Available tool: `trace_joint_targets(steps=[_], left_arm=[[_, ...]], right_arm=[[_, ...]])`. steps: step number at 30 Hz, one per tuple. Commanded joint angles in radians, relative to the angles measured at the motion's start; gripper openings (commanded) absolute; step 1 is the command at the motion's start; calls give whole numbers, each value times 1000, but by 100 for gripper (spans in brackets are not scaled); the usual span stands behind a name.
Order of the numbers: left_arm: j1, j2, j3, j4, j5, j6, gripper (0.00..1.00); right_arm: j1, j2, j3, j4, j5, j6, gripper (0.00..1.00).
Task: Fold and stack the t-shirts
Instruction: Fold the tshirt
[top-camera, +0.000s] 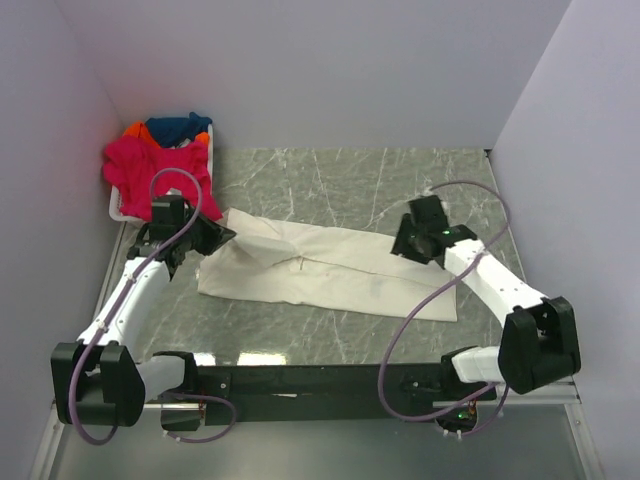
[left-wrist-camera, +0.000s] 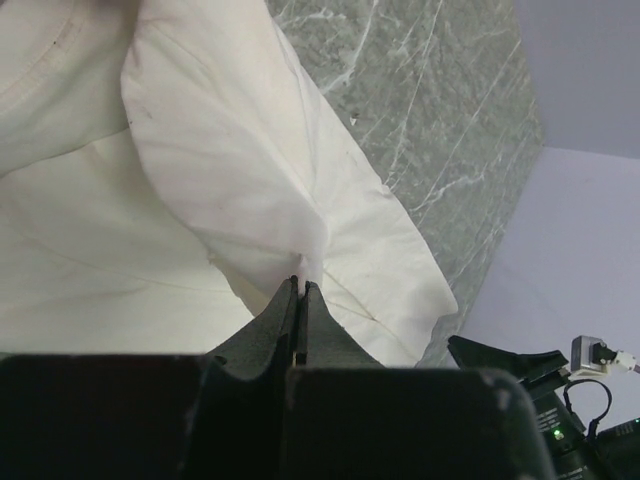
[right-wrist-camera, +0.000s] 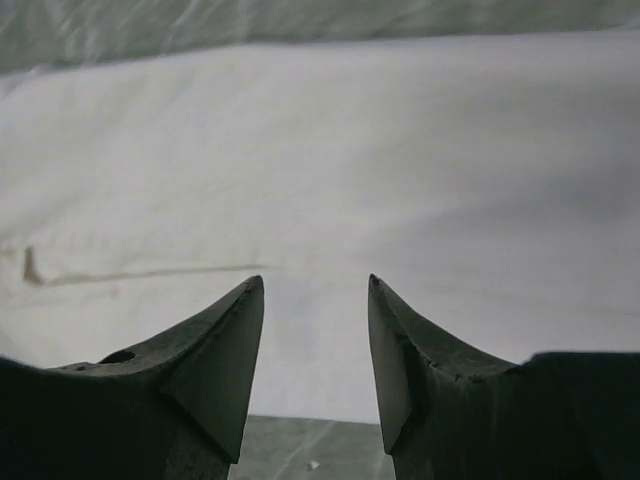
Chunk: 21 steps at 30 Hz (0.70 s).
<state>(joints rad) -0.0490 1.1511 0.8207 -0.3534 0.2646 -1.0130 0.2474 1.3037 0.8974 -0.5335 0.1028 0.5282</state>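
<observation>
A large cream t-shirt lies spread across the middle of the marble table, folded into a long band. My left gripper is shut on a pinch of its left edge, and a fold of that cloth is lifted above the rest. My right gripper hovers over the shirt's right part, open, with nothing between its fingers; the cream cloth lies flat under it. Pink, orange and dark blue t-shirts are heaped in the basket at the back left.
The white plastic basket stands in the back left corner against the wall. Grey marble table surrounds the shirt. Walls close in on the left, back and right. A purple cable loops beside the right arm.
</observation>
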Motion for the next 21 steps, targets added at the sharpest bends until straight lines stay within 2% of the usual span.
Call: trace_joint_targets(steps=[1, 6, 10, 14, 21], left_arm=[[5, -34, -8, 11, -27, 2, 0], [6, 27, 23, 25, -77, 54, 0], [9, 76, 52, 34, -120, 100, 0], [14, 142, 67, 47, -159, 129, 0], [38, 231, 84, 73, -168, 171, 0]], right_arm=[[161, 40, 24, 124, -100, 45, 53], [308, 179, 122, 159, -104, 102, 52], [398, 287, 216, 194, -173, 112, 52], [513, 423, 358, 224, -224, 121, 52], [641, 637, 583, 234, -233, 130, 49]])
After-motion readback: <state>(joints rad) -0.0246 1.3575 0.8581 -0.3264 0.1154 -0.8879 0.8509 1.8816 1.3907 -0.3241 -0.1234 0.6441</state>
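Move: The white t-shirt's left end lies about 45 cm to the right hand's left, 2 cm back and 7 cm below; its short slit is some 26 cm left, 3 cm back. The left hand still pinches a raised fold there, with that end's middle about 3 cm to its left, 5 cm back and 10 cm below. The red t-shirt in the basket sits roughly 20 cm left and 15 cm ahead of the left hand. Open right hand sweeps some 30 cm left over the white t-shirt; left lowers its pinched cloth about 6 cm. ##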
